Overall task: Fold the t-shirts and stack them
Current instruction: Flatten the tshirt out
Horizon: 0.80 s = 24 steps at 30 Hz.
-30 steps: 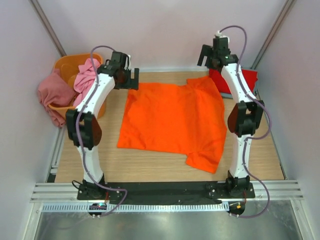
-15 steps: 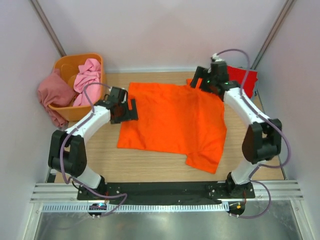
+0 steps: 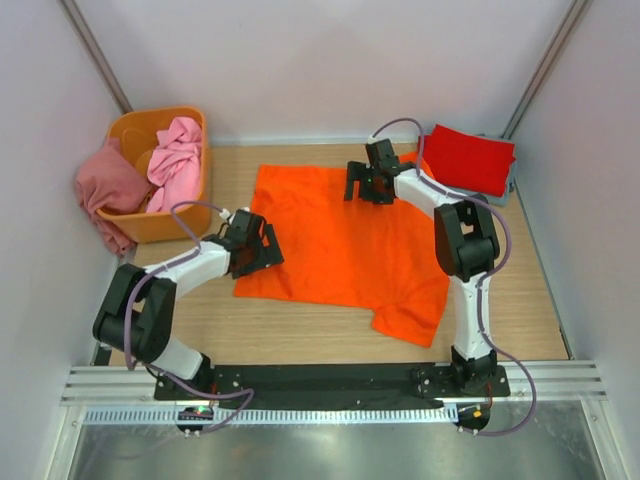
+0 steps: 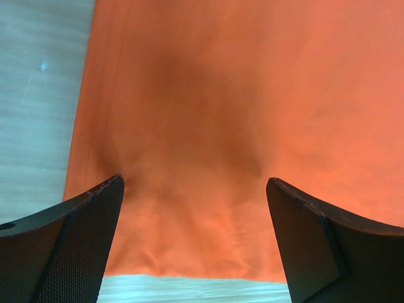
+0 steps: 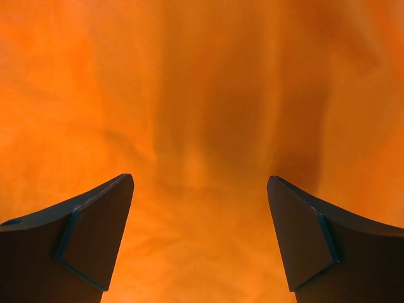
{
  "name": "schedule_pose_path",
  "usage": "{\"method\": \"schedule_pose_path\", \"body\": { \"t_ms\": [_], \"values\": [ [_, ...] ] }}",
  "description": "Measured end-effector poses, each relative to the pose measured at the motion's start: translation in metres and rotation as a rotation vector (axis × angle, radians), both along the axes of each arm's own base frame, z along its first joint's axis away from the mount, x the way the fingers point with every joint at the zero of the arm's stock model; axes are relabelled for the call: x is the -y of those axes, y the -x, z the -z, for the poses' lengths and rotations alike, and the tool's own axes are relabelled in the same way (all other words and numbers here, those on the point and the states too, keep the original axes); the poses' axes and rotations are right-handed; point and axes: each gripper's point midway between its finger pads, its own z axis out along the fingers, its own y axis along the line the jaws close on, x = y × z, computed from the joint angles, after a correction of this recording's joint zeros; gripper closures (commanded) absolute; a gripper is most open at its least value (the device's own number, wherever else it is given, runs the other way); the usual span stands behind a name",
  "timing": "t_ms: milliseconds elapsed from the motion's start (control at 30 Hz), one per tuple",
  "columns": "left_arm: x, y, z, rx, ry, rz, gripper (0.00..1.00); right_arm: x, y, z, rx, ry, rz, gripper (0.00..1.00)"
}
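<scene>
The bright orange t-shirt [image 3: 345, 240] lies spread flat on the table. My left gripper [image 3: 267, 252] is open and empty, low over the shirt's near left corner. In the left wrist view [image 4: 194, 184] the shirt's hem [image 4: 189, 252] lies between the jaws, with bare table below it. My right gripper [image 3: 362, 190] is open and empty, low over the shirt's far middle. The right wrist view [image 5: 201, 179] shows only orange cloth [image 5: 202, 95] between the jaws. A folded red t-shirt [image 3: 470, 157] lies at the far right. The grey-blue t-shirt shows only as a thin edge beneath the red one.
A rigid orange tub [image 3: 150, 225] stands at the far left. A light pink t-shirt [image 3: 177, 150] sits in it and a dusty rose one [image 3: 105, 185] hangs over its left side. White walls close in the table on three sides.
Both arms have dropped and swung in over the orange shirt. The left gripper moved from the far left corner to the near left corner; the right moved from the far right to the far middle.
</scene>
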Motion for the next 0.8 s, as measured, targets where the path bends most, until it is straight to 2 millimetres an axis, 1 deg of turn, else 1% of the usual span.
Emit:
{"method": "schedule_pose_path", "body": {
  "t_ms": [133,233,333,400,467,533,667,800],
  "values": [
    [-0.004,0.018,0.001,0.04,0.014,-0.041,0.07,-0.008,-0.01,0.024,-0.024,0.012,-0.009,0.07],
    [-0.01,0.034,0.001,0.053,0.016,-0.078,0.07,-0.022,-0.017,0.019,0.0,0.005,-0.03,0.07],
    [-0.022,0.055,-0.001,0.066,0.017,-0.132,0.07,-0.039,-0.021,0.023,0.01,0.007,-0.059,0.07],
    [-0.031,0.066,-0.008,0.085,0.016,-0.164,0.05,-0.051,-0.023,0.024,0.022,0.006,-0.081,0.07],
    [-0.038,0.07,-0.017,0.116,0.009,-0.188,0.05,-0.061,-0.022,0.023,0.028,0.004,-0.095,0.07],
    [-0.044,0.069,-0.026,0.148,0.001,-0.207,0.04,-0.068,-0.021,0.023,0.033,0.0,-0.108,0.07],
    [-0.05,0.07,-0.029,0.145,-0.038,-0.209,0.05,-0.077,-0.024,0.023,0.041,-0.005,-0.12,0.07],
    [-0.057,0.079,-0.033,0.124,-0.062,-0.213,0.08,-0.082,-0.03,0.021,0.049,-0.001,-0.152,0.07]
  ]
}}
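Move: The t-shirt lies spread just beneath both open hands: its middle is about 6 cm ahead and 19 cm right of the left hand, and 11 cm back and 4 cm left of the right hand. Its near left corner is some 8 cm back and 5 cm left of the left hand, with the orange bin 19 cm ahead and 21 cm left of that hand. The red folded shirt sits 7 cm ahead and 20 cm right of the right hand. Open left hand drags the t-shirt back and left, then lifts; open right sinks slightly, sweeping about 8 cm left. ##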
